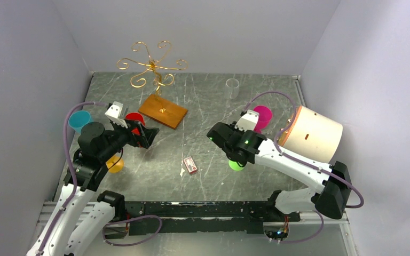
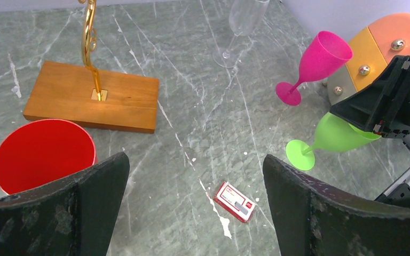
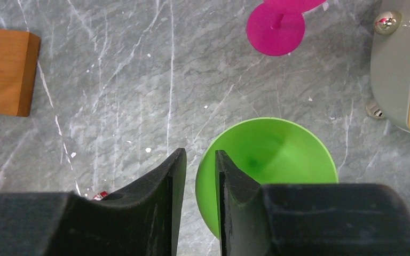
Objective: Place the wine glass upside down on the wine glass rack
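The wine glass rack [image 1: 152, 65] is a gold scroll-wire stand on a brown wooden base [image 2: 93, 96] at the back left; a corner of the base shows in the right wrist view [image 3: 2, 72]. My right gripper [image 3: 197, 160] is closing on the rim of a green wine glass [image 3: 277, 154], one finger inside the bowl and one outside. In the left wrist view the green glass [image 2: 341, 136] stands with its foot on the table. In the top view it [image 1: 236, 165] sits under the right wrist. My left gripper [image 2: 195, 176] is open and empty, beside a red cup [image 2: 42, 152].
A pink wine glass [image 1: 262, 116] and a clear glass [image 1: 232, 87] stand at the back right. A white cylinder with an orange face [image 1: 312, 133] lies at the right. A small red-and-white box [image 1: 190, 165] lies mid-table. A teal cup [image 1: 79, 120] and a yellow cup [image 1: 115, 165] are at the left.
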Robot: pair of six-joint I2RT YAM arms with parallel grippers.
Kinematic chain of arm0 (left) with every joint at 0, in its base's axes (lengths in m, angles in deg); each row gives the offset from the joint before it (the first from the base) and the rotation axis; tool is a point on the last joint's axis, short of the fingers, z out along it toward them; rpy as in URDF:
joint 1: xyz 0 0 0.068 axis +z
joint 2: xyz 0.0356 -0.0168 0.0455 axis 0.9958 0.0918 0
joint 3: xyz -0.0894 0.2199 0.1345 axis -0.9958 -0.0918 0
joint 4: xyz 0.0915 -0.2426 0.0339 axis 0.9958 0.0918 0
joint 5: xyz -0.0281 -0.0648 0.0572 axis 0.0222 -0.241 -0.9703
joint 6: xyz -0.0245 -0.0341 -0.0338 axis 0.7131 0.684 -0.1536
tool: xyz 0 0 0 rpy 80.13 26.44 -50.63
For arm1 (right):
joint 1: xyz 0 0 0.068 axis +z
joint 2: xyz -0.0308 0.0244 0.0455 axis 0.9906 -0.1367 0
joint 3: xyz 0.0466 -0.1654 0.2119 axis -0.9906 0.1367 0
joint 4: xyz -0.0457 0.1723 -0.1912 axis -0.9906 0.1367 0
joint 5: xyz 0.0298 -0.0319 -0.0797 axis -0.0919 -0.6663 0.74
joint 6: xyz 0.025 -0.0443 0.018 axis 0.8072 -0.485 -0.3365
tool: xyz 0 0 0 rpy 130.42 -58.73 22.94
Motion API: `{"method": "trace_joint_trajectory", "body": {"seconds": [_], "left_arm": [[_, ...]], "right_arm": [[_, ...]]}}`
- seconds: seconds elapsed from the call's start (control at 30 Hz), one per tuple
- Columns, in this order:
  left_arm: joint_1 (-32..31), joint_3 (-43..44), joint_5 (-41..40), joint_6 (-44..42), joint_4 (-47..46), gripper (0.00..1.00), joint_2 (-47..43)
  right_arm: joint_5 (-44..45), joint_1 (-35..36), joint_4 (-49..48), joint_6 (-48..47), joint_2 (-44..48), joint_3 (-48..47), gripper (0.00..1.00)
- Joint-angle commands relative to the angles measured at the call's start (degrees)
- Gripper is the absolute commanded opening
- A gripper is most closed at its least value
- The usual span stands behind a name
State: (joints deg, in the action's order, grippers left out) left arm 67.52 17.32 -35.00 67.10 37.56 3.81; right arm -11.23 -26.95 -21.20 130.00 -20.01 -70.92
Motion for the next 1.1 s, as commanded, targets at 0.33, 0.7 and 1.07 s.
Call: {"method": "trace_joint_trajectory", "body": {"seconds": [0.33, 0.7, 1.07], "left_arm": [[-0.35, -0.19, -0.59, -0.35, -0.2, 0.99, -1.21], [-0.37, -1.14, 0.45, -0.27, -1.69, 0.98, -1.79], [-0.32, -4.21, 10.39, -1.75, -10.98, 0.94, -2.27]], "right_arm": [[1.31, -0.31, -0.24, 1.06, 1.25, 0.47, 0.1], [2.12, -0.34, -0.55, -1.76, 4.14, -1.21, 0.0], [-3.28, -0.26, -14.94, -17.01, 13.85, 1.29, 0.0]]}}
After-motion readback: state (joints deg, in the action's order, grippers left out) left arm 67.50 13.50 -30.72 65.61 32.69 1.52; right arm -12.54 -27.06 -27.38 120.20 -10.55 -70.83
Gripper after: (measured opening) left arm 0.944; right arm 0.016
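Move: The green wine glass stands upright below the right gripper, its left rim wall already between the fingers; its middle is about 3 cm to the right, 2 cm back and 8 cm down. The magenta glass stands roughly 13 cm ahead and 13 cm to the right, the cream drum some 28 cm right and 8 cm ahead, and the small card box about 17 cm left and 2 cm back. From the left gripper, the green glass is about 39 cm to the right, level ahead, and 19 cm down. Hold the right gripper where it is over the green glass and close the fingers from about a third open until they pinch the left side of its rim. Then raise the pinched glass straight up about 5 cm, gathering speed, while tipping the fingers up and turning slightly counter-clockwise, about 10 degrees in all. ##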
